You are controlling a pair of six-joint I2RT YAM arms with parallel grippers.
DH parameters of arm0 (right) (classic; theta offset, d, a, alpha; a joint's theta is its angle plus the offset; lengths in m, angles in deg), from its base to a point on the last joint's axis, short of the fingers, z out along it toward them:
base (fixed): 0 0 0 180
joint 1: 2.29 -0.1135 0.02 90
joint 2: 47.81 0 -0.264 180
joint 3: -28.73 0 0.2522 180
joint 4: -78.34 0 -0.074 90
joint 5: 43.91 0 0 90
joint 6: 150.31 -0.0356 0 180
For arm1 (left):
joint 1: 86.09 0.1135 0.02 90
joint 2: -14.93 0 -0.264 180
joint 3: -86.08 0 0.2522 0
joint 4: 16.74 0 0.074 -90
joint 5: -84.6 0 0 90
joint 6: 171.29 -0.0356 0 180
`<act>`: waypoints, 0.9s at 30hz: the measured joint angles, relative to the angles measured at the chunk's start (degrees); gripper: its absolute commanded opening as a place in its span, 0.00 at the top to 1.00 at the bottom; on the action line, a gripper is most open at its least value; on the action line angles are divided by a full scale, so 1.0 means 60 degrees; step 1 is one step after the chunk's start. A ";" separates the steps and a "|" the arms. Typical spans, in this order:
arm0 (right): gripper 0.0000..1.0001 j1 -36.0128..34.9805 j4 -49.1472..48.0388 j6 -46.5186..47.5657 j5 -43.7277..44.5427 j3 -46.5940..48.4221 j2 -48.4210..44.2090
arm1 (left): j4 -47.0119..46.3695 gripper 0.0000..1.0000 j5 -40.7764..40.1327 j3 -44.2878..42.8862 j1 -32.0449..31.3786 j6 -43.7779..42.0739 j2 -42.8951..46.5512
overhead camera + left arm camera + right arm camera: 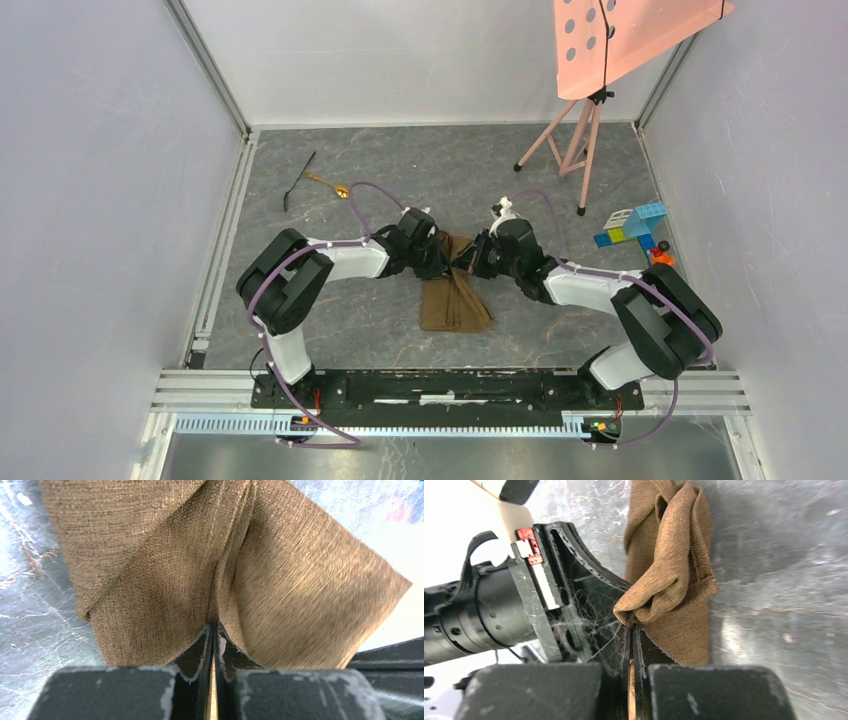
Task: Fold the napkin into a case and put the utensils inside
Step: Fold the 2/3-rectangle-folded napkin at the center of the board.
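The brown napkin (455,300) lies on the table's middle, with only a fold of it lifted between both arms. My left gripper (215,626) is shut on a pinch of the napkin (165,570), the cloth fanning out past its tips. Facing it, my right gripper (633,627) is shut on a folded corner of the napkin (674,565), and the left gripper's black fingers (574,575) show just to the left. The gold spoon (330,184) and the thin black utensil (297,181) lie side by side at the far left of the table, away from both arms.
A pink perforated board on a tripod (580,140) stands at the back right. Coloured toy blocks (633,226) lie near the right wall, with a small orange piece (660,256) beside the right arm. Aluminium rails (215,270) border the grey table.
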 measured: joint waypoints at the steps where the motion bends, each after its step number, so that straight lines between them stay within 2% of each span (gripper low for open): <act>1: 1.00 -0.0124 -0.0317 -0.0419 0.0018 -0.0029 0.0135 | -0.0076 0.92 0.0011 0.0033 0.0000 0.0000 0.0000; 5: 1.00 -0.0463 -0.1705 -0.2106 0.0255 -0.0474 0.0619 | -0.0382 0.87 0.0026 0.0240 0.0022 -0.0007 0.0076; 9: 1.00 -0.0495 -0.2277 -0.3191 0.0601 -0.0645 0.0892 | -0.0270 0.71 -0.0080 0.0459 0.0029 -0.0044 0.0412; 12: 1.00 -0.0539 -0.2514 -0.3548 0.0718 -0.0645 0.0951 | 0.0226 0.59 -0.0131 0.0612 0.0040 -0.0135 0.0878; 18: 1.00 -0.0539 -0.2565 -0.3716 0.0936 -0.0645 0.0962 | 0.1311 0.47 -0.0080 0.1100 0.0138 -0.0302 0.2386; 24: 1.00 -0.0557 -0.2477 -0.3767 0.1038 -0.0627 0.1133 | 0.2029 0.46 -0.0459 0.1585 0.0608 -0.0627 0.3756; 27: 1.00 -0.0579 -0.2346 -0.3803 0.1067 -0.0514 0.1242 | 0.2109 0.53 -0.0696 0.1592 0.0750 -0.0783 0.3559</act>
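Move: The left hand's near-shut fingertips rest on the napkin's middle crease; the napkin's left edge lies about 5 cm to their left and 2 cm nearer the base, its near edge some 12 cm back and about straight in line. The pinched flap in the right fingers is about 4 cm to the left hand's right, 1 cm ahead and 5 cm higher. From the right hand, the napkin's left edge is some 9 cm left, 3 cm back and 6 cm below. Up and a little back, then mainly left, the left hand comes off the crease, opening its fingers to about half, travelling about 8 cm left and ending some 4 cm higher over the napkin's left edge. Keeping its pinch, the right hand carries the flap about 2 cm left towards that edge, swings roughly 20 degrees with a clockwise turn, then sinks slightly. ##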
